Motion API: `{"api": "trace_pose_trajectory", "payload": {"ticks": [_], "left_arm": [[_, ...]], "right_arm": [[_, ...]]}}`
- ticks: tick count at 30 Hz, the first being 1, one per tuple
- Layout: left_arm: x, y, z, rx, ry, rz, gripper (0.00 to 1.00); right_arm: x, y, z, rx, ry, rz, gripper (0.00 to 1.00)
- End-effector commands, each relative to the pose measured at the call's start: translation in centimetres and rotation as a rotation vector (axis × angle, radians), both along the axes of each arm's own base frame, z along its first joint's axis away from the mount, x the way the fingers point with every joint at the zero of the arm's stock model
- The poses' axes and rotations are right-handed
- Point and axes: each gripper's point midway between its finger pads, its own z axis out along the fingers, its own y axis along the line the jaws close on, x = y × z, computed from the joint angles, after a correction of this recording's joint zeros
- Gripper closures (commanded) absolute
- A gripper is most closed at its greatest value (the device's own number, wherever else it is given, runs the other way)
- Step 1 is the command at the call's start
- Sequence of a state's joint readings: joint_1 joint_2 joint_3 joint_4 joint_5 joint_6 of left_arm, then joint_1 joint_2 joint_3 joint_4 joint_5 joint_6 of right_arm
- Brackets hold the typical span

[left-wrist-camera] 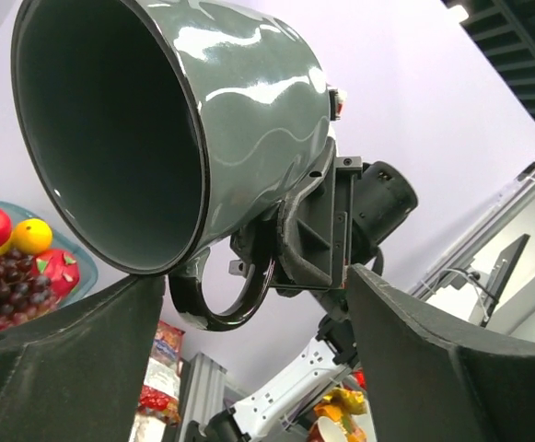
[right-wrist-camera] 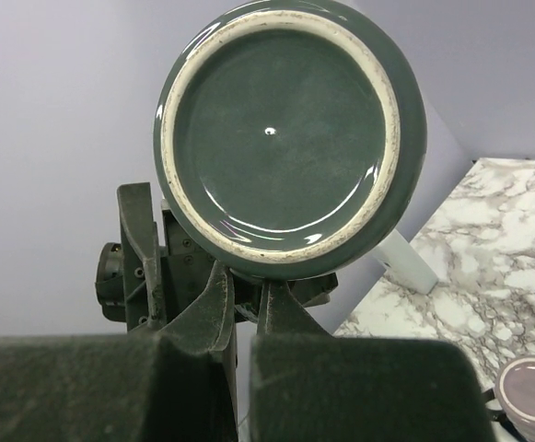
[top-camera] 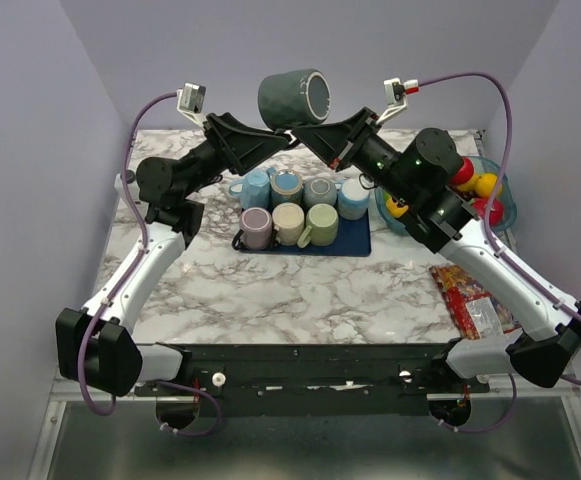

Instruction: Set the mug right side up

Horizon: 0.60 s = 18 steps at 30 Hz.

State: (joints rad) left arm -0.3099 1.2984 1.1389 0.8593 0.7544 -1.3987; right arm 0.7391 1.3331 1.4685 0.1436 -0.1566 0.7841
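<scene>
A dark green mug (top-camera: 290, 98) hangs high over the back of the table, lying on its side. Its mouth (left-wrist-camera: 101, 138) faces my left wrist camera and its ringed base (right-wrist-camera: 281, 120) faces the right one. My right gripper (right-wrist-camera: 246, 290) is shut on the mug's handle (left-wrist-camera: 214, 318) from below, and it also shows behind the mug as the right gripper (left-wrist-camera: 327, 230) in the left wrist view. My left gripper (left-wrist-camera: 253, 285) is open, its wide-set fingers (left-wrist-camera: 405, 350) just under the mug's rim and handle, gripping nothing. The left gripper (top-camera: 275, 138) and right gripper (top-camera: 307, 133) meet beneath the mug.
A navy mat (top-camera: 355, 245) holds several pastel mugs (top-camera: 288, 222) at the middle of the marble table (top-camera: 270, 290). A blue fruit bowl (top-camera: 505, 190) stands at the right, and a red snack bag (top-camera: 470, 300) lies in front of it.
</scene>
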Motion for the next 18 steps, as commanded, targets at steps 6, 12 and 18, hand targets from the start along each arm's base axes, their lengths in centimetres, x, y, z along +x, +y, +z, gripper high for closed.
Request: {"api": "trace_pose_trajectory", "payload": {"ticks": [6, 12, 18], "left_arm": [[-0.9, 0.1, 2.2, -0.089, -0.026, -0.053, 0.40], [-0.6, 0.3, 2.3, -0.093, -0.025, -0.024, 0.62], [-0.4, 0.3, 2.4, -0.061, -0.036, 0.017, 1.00]], "right_arm": [[-2.7, -1.2, 4.1, 0.103, -0.191, 0.051, 0.99], [-3.0, -0.9, 3.3, 0.093, -0.225, 0.072, 0.99], [-3.1, -0.6, 2.2, 0.053, -0.234, 0.085, 0.99]]}}
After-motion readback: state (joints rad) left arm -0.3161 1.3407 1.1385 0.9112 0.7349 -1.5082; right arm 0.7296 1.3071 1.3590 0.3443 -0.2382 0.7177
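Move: The mug's handle, pinched by the right fingertips, stands about 1 cm to the right of the left hand point, between its open fingers and level with them. The mug's body is some 3 cm farther out and 4 cm above the left hand point, mouth facing left. The tray of mugs lies roughly 8 cm ahead, 3 cm to the right and 43 cm below. From the right hand, the handle is right at its closed pads, and the body about 3 cm ahead, 1 cm to its left and 4 cm higher. Creeping forward barely 1 cm, the left hand shuts its fingers from nearly wide open to about a quarter, around the mug's handle, and touches it from both sides, while its wrist turns about 5 degrees. The right hand keeps its pinch on the same handle, drawing back about 1 cm and tipping its fingertips up some 10 degrees. ##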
